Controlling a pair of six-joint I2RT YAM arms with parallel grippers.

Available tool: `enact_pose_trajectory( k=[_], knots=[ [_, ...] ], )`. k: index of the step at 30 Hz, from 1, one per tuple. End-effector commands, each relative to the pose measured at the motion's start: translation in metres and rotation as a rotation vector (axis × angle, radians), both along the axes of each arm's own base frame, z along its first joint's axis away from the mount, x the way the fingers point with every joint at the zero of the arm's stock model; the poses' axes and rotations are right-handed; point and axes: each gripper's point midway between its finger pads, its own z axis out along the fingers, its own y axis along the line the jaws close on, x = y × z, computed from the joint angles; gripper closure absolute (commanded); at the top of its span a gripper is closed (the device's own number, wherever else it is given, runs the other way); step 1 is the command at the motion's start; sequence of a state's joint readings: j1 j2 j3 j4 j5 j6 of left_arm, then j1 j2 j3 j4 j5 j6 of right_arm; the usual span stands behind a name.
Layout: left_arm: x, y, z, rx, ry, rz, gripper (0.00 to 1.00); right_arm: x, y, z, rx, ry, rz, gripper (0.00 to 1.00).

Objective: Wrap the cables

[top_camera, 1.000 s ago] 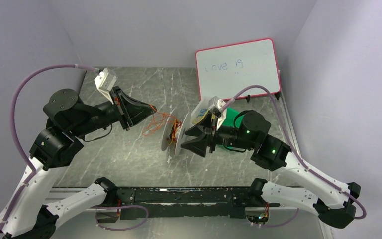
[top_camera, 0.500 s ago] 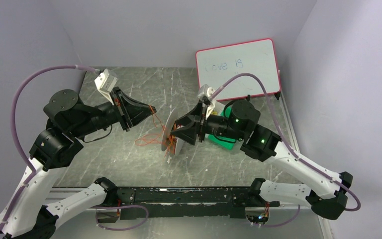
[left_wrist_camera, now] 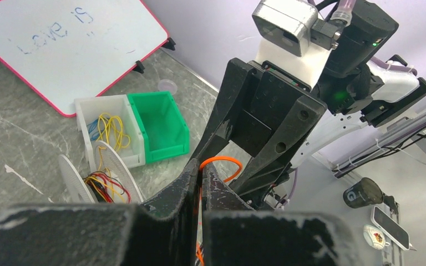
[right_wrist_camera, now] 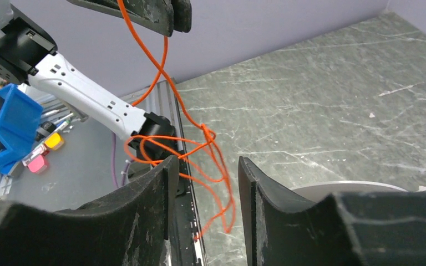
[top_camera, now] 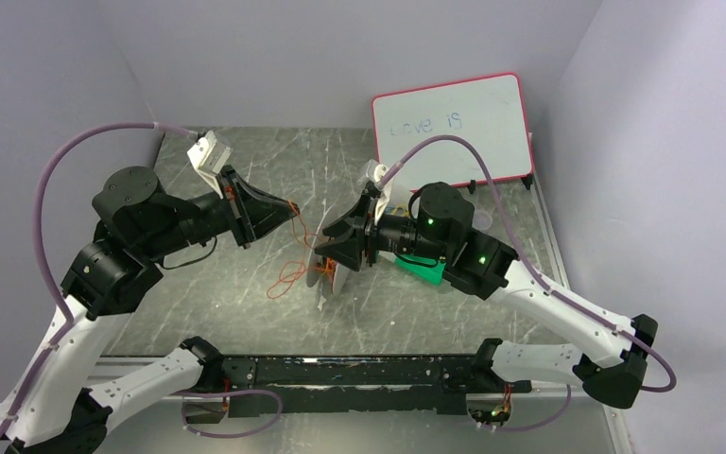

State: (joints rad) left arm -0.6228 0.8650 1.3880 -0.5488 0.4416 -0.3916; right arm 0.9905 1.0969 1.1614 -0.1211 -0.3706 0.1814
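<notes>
The cables are one thin orange wire [top_camera: 288, 274]. My left gripper [top_camera: 288, 208] is shut on its upper end, raised above the table; the wire [left_wrist_camera: 222, 160] curls out from between the closed tips [left_wrist_camera: 201, 166]. From there it hangs in tangled loops [right_wrist_camera: 211, 144] above the table. My right gripper [top_camera: 326, 248] faces the left one, jaws open, with the loops hanging just beyond the gap [right_wrist_camera: 202, 163]. The white spool [top_camera: 338, 277] stands under the right gripper, its rim [right_wrist_camera: 355, 188] outside the right finger. It carries red and yellow windings [left_wrist_camera: 102, 185].
A pink-framed whiteboard [top_camera: 454, 128] leans at the back right. A green bin [left_wrist_camera: 161, 124] and a white bin [left_wrist_camera: 108, 130] holding yellow and blue wire loops sit behind the spool. Mauve hoses arch over both arms. A black rail [top_camera: 359, 371] runs along the near edge.
The right arm has swung left and slightly back over the spool, and its jaws have narrowed. The orange loops have dropped from beside the spool to hang lower in the air. The left gripper stays shut.
</notes>
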Motion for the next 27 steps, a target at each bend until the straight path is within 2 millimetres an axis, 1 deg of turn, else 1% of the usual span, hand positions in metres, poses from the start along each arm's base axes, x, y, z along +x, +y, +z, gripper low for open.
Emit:
enact_pose_trajectory(
  k=[1, 5, 9, 12, 13, 14, 20, 25, 27],
  knots=[
    [0.0, -0.001, -0.003, 0.014, -0.001, -0.012, 0.93, 0.003, 0.001, 0.017, 0.033, -0.05, -0.012, 0.53],
    [-0.001, -0.001, -0.004, 0.013, -0.003, -0.018, 0.93, 0.005, 0.003, 0.01, 0.021, -0.043, -0.015, 0.54],
    [-0.002, -0.001, -0.006, 0.015, 0.0, -0.018, 0.93, 0.003, 0.006, 0.005, 0.014, -0.035, 0.004, 0.56],
    [-0.001, -0.001, -0.006, 0.015, 0.001, -0.014, 0.93, 0.002, 0.006, 0.003, 0.011, -0.035, 0.009, 0.66],
    [-0.001, -0.001, -0.005, 0.015, -0.001, -0.015, 0.93, 0.002, 0.007, 0.001, 0.009, -0.034, 0.011, 0.7],
    [-0.002, -0.001, -0.005, 0.015, 0.0, -0.016, 0.93, 0.002, 0.006, 0.002, 0.011, -0.034, 0.011, 0.76],
    [-0.003, -0.001, -0.002, 0.006, -0.009, -0.021, 0.93, 0.003, 0.008, -0.002, -0.001, -0.029, 0.008, 1.0],
    [0.001, 0.004, 0.001, 0.003, -0.016, 0.018, 0.93, 0.007, 0.004, -0.005, -0.007, -0.023, -0.027, 1.0],
    [0.005, 0.009, 0.004, 0.002, -0.021, 0.06, 0.93, 0.008, -0.001, -0.01, -0.016, -0.019, -0.044, 1.0]
  ],
)
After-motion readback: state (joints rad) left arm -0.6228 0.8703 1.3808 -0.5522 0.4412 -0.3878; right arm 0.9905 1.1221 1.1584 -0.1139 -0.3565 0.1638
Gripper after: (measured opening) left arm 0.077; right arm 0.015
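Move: Just off the right fingertips, about 1 cm farther left and 1 cm lower, hangs the orange cable strand. Its loose loops dangle some 6 cm left and 4 cm back of this hand, roughly 3 cm lower. The reel stands about 7 cm ahead, 1 cm right and 27 cm below. From the left hand, which holds the cable's upper end, the strand to be caught lies about 8 cm below, 4 cm right and 1 cm back. Closing on the hanging strand, the right hand eases about 1 cm down and slightly forward, still pointing left, and its half-open fingers shut fully to pinch the orange cable below the left gripper. The left hand stays almost in place and keeps its shut grip on the cable above. ##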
